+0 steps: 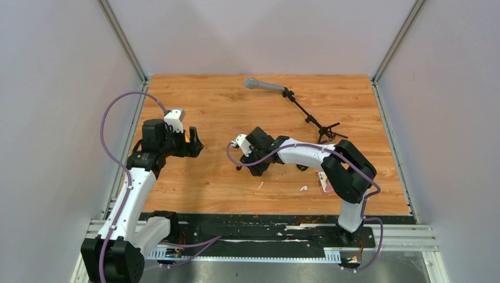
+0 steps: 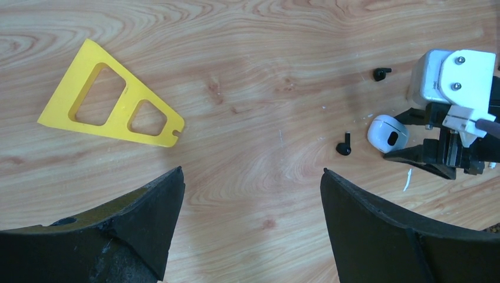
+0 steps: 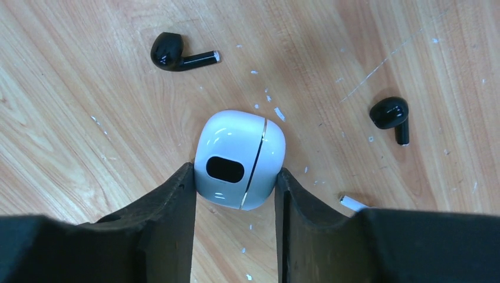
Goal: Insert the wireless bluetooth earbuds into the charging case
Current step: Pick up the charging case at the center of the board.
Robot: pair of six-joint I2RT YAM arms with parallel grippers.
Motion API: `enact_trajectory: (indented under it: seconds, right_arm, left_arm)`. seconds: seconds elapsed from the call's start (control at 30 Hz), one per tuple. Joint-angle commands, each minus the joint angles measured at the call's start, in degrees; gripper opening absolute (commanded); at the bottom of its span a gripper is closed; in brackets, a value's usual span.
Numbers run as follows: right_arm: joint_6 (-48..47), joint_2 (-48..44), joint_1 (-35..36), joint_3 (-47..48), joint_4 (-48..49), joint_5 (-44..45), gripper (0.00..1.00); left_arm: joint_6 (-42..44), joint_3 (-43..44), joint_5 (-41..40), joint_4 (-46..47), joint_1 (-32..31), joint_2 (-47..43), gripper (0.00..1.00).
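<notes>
The white charging case [image 3: 239,156] lies closed on the wooden table, its seam and a dark oval spot facing up. My right gripper [image 3: 234,171] is shut on the case, one finger pressing each side. Two black earbuds [image 3: 177,54] [image 3: 392,115] lie loose on the wood beyond it, untouched. A small white stem-like piece [image 3: 352,203] peeks out beside the right finger; I cannot tell what it is. In the left wrist view the case [image 2: 387,134] and both black earbuds [image 2: 344,147] [image 2: 382,73] show at the right. My left gripper [image 2: 250,171] hangs open over bare wood.
A yellow triangular cut-out piece [image 2: 112,94] lies near the left gripper. A microphone on a small tripod [image 1: 295,103] lies at the back of the table. A pinkish item [image 1: 324,180] sits by the right arm. White specks [image 1: 303,188] dot the front of the table.
</notes>
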Motion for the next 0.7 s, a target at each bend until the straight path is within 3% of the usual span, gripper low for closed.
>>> enact_trajectory:
  seconds: [0.0,0.1,0.13,0.4,0.53,0.67]
  right_arm:
    - [-1.1,-0.4,0.1,0.7,0.5,-0.1,0.24]
    - [-4.5,-2.2,0.3,1.6,0.8,0.2,0.03]
    - [-6.0,-4.2,0.7,1.8,0.9,1.2,0.00]
    - [-28.5,-22.6,1.7,2.7,0.7,5.6,0.00]
    - [-42.1,-32.4,1.7,-2.0,7.6,6.5,0.00]
    - [-51.9,-39.4,2.3,-5.3,16.5,6.5,0.00]
  left_arm:
    - [-1.3,-0.8,1.2,2.5,0.5,-0.4,0.92]
    - [-1.6,-1.1,2.4,3.3,0.5,-0.1,0.91]
    - [-1.6,-1.1,3.1,3.5,0.5,0.2,0.91]
    - [-0.7,5.2,13.8,8.4,-2.5,5.3,0.89]
    - [3.2,17.8,13.6,3.4,-8.4,11.2,0.88]
    - [1.3,23.2,24.3,8.6,-10.1,11.5,0.88]
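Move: The charging case is already between the right hand's fingers, level with the hand point. From that hand, one black earbud lies about 6 cm to the left and level ahead, another about 6 cm ahead and 1 cm right, and a white earbud some 4 cm ahead and 5 cm right, all about 1 cm lower. From the left hand, the case is about 18 cm right, 2 cm back and 15 cm below. Keeping its pinch on the charging case, the right hand lifts it off the board, slowly at first and then fast, about 25 cm nearly straight up, while the wrist swings the fingers forward and up some 50 degrees and turns counter-clockwise. The open left hand goes right and up, with a little forward, turning clockwise some 20 degrees towards the rising case. ##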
